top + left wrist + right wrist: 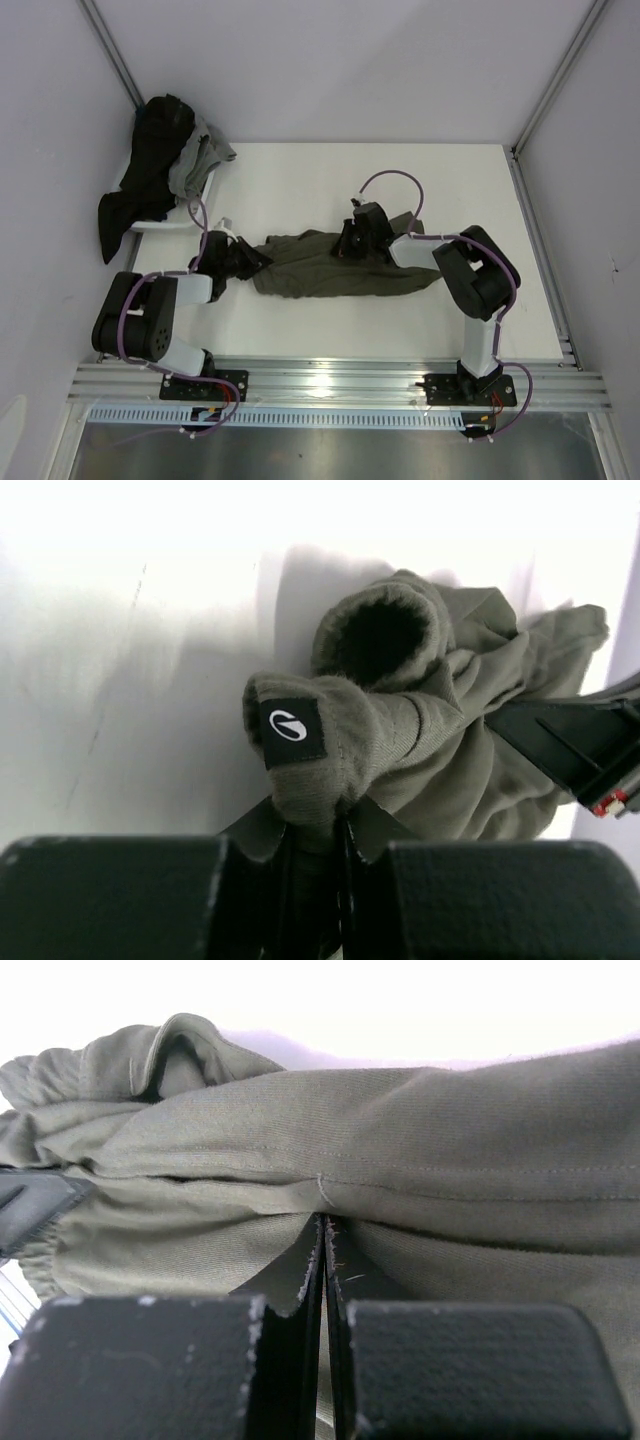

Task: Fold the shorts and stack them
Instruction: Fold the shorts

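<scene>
The olive-green shorts (330,268) lie crumpled across the middle of the white table. My left gripper (245,258) is at their left end. In the left wrist view it (318,825) is shut on a bunched hem of the shorts (430,750), just below a small black label (292,730). My right gripper (352,240) sits on the far edge of the shorts, right of the middle. Seen from the right wrist, its jaws (322,1225) are pressed together with a fold of the shorts (400,1130) drawn into the tips.
A heap of dark and grey clothes (165,170) sits at the back left corner over a white holder (160,228). An aluminium rail (340,380) runs along the near edge. Grey walls close in on both sides.
</scene>
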Action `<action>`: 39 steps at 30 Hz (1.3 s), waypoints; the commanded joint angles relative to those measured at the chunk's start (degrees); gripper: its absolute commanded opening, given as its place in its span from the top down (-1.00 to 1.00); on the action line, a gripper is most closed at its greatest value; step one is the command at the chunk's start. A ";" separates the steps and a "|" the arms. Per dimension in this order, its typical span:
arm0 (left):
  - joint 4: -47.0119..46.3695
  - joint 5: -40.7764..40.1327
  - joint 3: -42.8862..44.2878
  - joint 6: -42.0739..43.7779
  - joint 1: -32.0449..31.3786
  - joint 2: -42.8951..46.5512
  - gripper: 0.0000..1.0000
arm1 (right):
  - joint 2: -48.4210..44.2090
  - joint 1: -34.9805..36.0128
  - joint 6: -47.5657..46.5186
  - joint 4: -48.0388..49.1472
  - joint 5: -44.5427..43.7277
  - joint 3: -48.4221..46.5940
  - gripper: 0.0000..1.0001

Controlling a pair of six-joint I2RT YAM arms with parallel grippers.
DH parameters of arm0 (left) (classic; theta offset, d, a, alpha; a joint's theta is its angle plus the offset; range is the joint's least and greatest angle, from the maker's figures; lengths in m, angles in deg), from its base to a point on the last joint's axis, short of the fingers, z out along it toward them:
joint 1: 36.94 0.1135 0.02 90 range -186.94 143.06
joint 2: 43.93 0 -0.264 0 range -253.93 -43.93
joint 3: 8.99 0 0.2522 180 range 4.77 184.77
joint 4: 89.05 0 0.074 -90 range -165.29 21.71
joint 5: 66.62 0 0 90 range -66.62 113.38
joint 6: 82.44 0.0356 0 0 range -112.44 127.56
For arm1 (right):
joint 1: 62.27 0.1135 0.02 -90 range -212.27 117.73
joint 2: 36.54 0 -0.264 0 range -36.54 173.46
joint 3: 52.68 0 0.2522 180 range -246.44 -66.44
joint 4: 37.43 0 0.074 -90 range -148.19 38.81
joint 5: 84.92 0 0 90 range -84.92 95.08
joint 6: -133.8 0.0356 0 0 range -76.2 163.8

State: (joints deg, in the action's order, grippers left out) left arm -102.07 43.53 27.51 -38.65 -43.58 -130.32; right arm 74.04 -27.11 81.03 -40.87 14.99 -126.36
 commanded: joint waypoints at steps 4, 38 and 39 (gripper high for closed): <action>24.39 -10.73 9.51 8.15 -1.01 6.23 1.00 | -0.28 2.19 -3.04 -3.03 -4.55 -2.04 1.00; 69.76 -33.76 38.69 10.97 -4.62 15.20 1.00 | -1.33 12.57 -5.33 -25.96 -2.53 -22.17 0.96; 69.68 -34.03 38.69 10.97 -4.62 15.11 1.00 | -1.95 12.57 -5.33 -26.84 -2.18 -21.73 0.96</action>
State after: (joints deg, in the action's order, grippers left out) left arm -33.12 11.90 63.27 -29.28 -48.04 -115.20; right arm 76.71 -14.65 77.54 -60.78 9.57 -146.16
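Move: Between the left fingers, already pinched, is the labelled waistband end of the shorts. The shorts' middle lies about 20 cm to the right of that hand, level with it and barely lower. The right hand's shut fingers rest on the cloth, the shorts' middle 2 cm back and 2 cm right of them, the waistband end some 19 cm to their left. The clothes basket is roughly 23 cm ahead and 24 cm left of the left hand. Lifting the pinched waistband end, the left hand rises about 12 cm and goes some 8 cm left, rolling its left side up about 30 degrees and keeping its grip. The right hand, fingers shut on top of the shorts, follows low to the left for about 7 cm, then rises 5 cm off the cloth while still going left, easing back at the last. ##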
